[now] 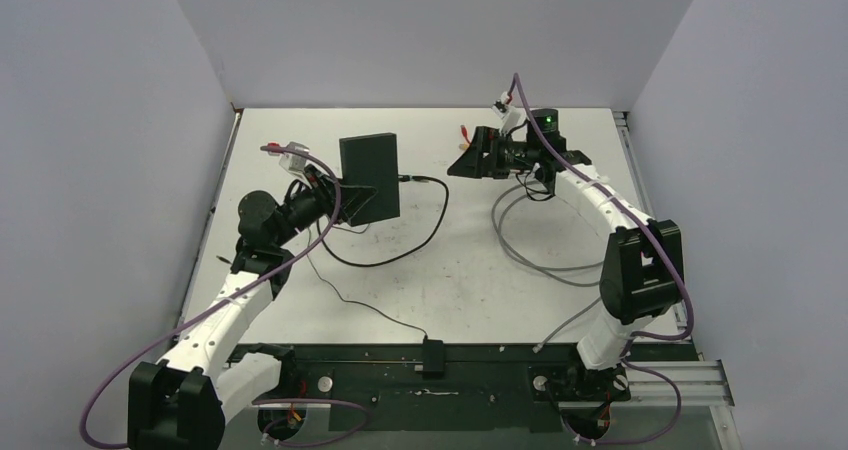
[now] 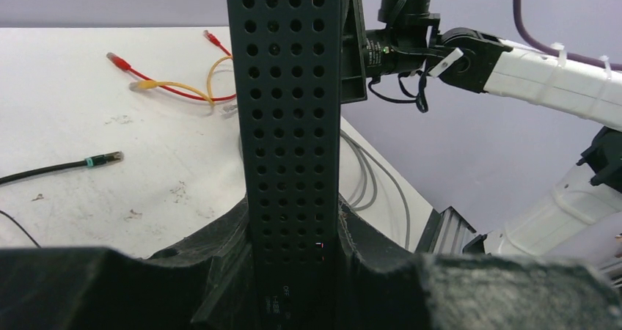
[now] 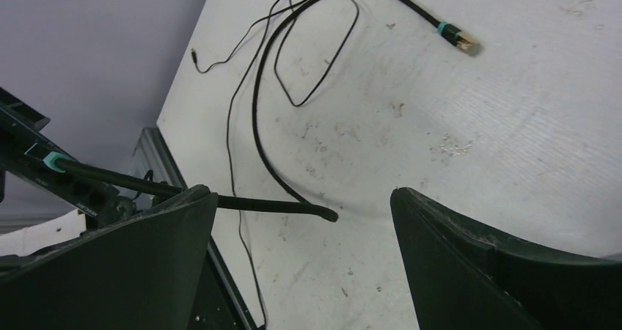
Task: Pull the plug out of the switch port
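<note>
The switch (image 1: 368,175), a flat black box, stands on edge above the table with my left gripper (image 1: 345,198) shut on its lower end. In the left wrist view its perforated side (image 2: 293,125) rises between my left gripper's (image 2: 293,231) fingers. A plug with a teal band (image 3: 53,161) sits in a port of the switch (image 3: 26,150). Its black cable (image 3: 257,110) loops over the table to a free plug (image 3: 458,40). My right gripper (image 3: 302,192) hangs open above the cable, to the right of the switch (image 1: 463,160), holding nothing.
Red and yellow patch cables (image 2: 169,88) lie at the back of the table. A grey cable (image 1: 540,250) loops beside the right arm. A small black block (image 1: 432,355) with a thin black wire sits at the near edge. White walls surround the table.
</note>
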Available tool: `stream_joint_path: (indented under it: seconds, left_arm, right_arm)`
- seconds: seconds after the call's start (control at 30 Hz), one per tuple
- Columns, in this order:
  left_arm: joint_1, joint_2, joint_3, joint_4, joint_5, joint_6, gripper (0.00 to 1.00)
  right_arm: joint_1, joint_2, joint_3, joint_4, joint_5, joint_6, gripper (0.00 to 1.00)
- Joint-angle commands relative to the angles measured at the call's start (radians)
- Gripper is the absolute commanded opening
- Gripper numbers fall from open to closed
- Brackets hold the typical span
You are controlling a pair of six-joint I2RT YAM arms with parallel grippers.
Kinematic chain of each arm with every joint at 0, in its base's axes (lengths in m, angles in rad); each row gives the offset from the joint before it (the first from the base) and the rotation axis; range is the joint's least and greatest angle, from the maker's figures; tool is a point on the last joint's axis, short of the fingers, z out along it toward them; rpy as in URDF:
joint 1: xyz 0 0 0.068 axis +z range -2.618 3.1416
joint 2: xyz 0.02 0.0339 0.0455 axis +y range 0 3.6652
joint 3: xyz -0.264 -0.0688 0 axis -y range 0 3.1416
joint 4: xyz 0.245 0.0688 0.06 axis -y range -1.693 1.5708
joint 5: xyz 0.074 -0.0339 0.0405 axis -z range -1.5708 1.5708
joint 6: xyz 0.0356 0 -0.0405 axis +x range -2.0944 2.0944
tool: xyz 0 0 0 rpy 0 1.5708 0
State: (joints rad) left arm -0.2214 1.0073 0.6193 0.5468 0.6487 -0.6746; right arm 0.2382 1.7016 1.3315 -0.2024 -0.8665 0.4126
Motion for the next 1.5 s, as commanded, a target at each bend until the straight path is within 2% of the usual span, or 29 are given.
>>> stream_joint_path:
  seconds: [0.0, 0.17, 0.33, 0.53, 0.73, 0.93, 1.13, 1.23, 1.33, 1.47]
  left_arm:
    - [-0.003, -0.033, 0.009, 0.212, 0.022, -0.085, 0.00]
    - [-0.002, -0.039, -0.010, 0.228, 0.029, -0.101, 0.00]
    - [0.001, -0.025, -0.052, 0.368, 0.051, -0.198, 0.00]
    - [0.001, 0.039, -0.055, 0.427, 0.109, -0.311, 0.00]
    - [0.001, 0.079, -0.002, 0.283, 0.085, -0.391, 0.00]
    - [0.004, 0.121, 0.042, 0.139, 0.063, -0.486, 0.00]
    - [0.010, 0.201, 0.041, 0.204, 0.096, -0.654, 0.00]
    - [0.010, 0.231, 0.052, 0.197, 0.105, -0.668, 0.00]
    - [0.010, 0.244, 0.076, 0.123, 0.094, -0.661, 0.00]
    - [0.010, 0.265, 0.079, 0.128, 0.093, -0.683, 0.00]
  right_arm:
    - [0.024, -0.062, -0.009, 0.141, -0.129, 0.055, 0.92]
    - [0.046, -0.063, 0.005, 0.183, -0.179, 0.088, 0.92]
    - [0.068, -0.069, -0.003, 0.247, -0.223, 0.131, 0.92]
    - [0.100, -0.084, -0.023, 0.301, -0.261, 0.176, 0.92]
    - [0.116, -0.091, -0.039, 0.299, -0.254, 0.214, 0.91]
    - [0.118, -0.082, -0.066, 0.362, -0.230, 0.333, 0.90]
    - [0.125, -0.040, -0.070, 0.392, -0.240, 0.465, 0.92]
    - [0.126, -0.029, -0.077, 0.404, -0.248, 0.504, 0.96]
    - [0.130, -0.011, -0.061, 0.301, -0.240, 0.462, 1.00]
    - [0.133, 0.015, -0.062, 0.232, -0.243, 0.432, 0.95]
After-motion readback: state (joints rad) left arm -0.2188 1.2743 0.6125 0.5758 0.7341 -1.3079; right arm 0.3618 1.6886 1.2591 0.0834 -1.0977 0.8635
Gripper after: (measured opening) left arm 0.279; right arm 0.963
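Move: The plug I'm after sits in the right-hand edge of the switch, about 11 cm to my right hand's left, some 9 cm back and roughly 8 cm above it. The middle of the switch is around 6 cm farther left than the plug, level with it front to back. The black cable bows out some 6 cm back, 4 cm left and 2 cm above my right hand. From my left hand, the plug lies about 7 cm right and 3 cm ahead, at nearly the same height. I bring my open right hand back and left, about 6 cm each way, rising some 5 cm, its fingers swinging up and round to face the plug; then it nearly hangs there, still turning, and dips slightly. My left hand keeps its grip on the switch, easing back a little, then lowering it about 6 cm and slightly right, while tipping it some 40 degrees forward-down. ##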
